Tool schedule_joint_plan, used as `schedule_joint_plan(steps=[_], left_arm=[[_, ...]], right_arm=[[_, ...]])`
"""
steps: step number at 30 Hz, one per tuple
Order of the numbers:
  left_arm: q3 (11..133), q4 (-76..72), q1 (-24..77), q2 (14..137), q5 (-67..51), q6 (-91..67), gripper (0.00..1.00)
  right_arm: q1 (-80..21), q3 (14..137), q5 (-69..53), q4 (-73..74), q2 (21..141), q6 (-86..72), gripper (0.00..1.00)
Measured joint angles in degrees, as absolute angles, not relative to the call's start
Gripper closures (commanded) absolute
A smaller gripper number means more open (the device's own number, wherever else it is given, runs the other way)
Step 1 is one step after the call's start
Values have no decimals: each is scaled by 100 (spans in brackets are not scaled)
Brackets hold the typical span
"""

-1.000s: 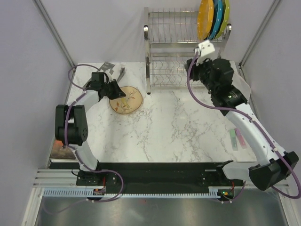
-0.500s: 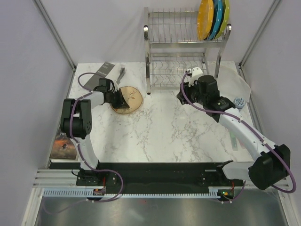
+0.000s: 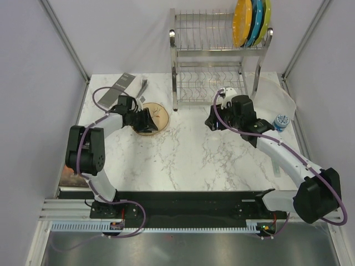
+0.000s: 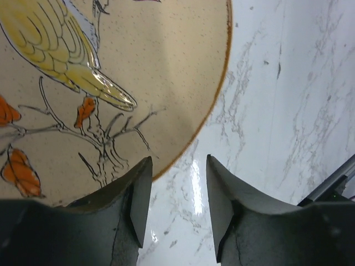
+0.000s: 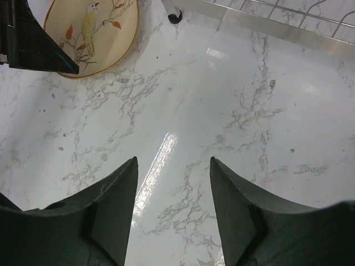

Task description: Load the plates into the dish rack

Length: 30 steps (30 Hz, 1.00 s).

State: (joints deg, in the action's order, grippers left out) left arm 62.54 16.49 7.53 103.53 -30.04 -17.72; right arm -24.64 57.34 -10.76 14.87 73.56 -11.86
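The tan plate (image 3: 157, 114) with a bird print lies flat on the marble, left of the dish rack (image 3: 206, 57). My left gripper (image 3: 145, 119) is low at its near edge and open. In the left wrist view, the plate (image 4: 111, 55) fills the upper left. One finger (image 4: 119, 191) overlaps its rim there; the other is over bare marble. Orange (image 3: 242, 23), teal (image 3: 255, 21) and lime (image 3: 267, 14) plates stand on edge in the rack's top tier, at its right end. My right gripper (image 3: 212, 123) hovers open and empty over the table in front of the rack.
A grey booklet (image 3: 120, 82) and a small metal piece (image 3: 143, 86) lie behind the tan plate. A clear plastic sheet (image 3: 275, 93) and a blue-and-white round thing (image 3: 282, 120) sit at the right. The rack's base (image 5: 260, 14) runs along the right wrist view's top.
The right arm came down from the rack's top tier to low over the table and shifted left. The left gripper moved toward the tan plate's near edge and its jaws opened.
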Motion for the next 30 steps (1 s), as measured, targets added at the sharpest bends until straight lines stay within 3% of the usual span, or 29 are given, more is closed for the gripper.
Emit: schedule_joint_plan(steps=[4,9,15,30], left_arm=[[6114,1754,639,9725,-3004,-1772,47],[6106,1699,-106,9271,-2834,-1776,55],[6106,1706,-1175,9655,-2617,-1870,54],[6482,1426,-1214,10925,-2958,-2158,55]], right_arm=[[-2464,5599,-1092,1457,7247,-1221,37],[-2464,5395,-1107,1437,7078,-1232,37],[-2464,5325,-1177,1422,7072,-1243,36],[-2464,5288,-1197,1420,7074,-1221,35]])
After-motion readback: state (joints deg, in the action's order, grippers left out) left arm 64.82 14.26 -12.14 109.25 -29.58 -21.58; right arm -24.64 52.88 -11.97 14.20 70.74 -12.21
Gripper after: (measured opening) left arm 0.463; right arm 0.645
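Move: The patterned bird plate's middle lies about 8 cm straight ahead of the left hand and 2 cm lower; the fingers hover by its near rim. The white cloth is some 22 cm ahead and 12 cm to the left, the rack's near left foot about 14 cm ahead and 13 cm to the right. From the raised right hand, the bird plate is roughly 32 cm to the left, 9 cm ahead and 17 cm below. At the end the left hand's fingertips are low beside the bird plate's left rim, the inner finger very close to or against the rim. To get there the hand rises some 6 cm off the near rim, swings about 14 cm left while turning some 20 degrees counter-clockwise, then sinks about 8 cm and edges forward, fingers staying half open. ##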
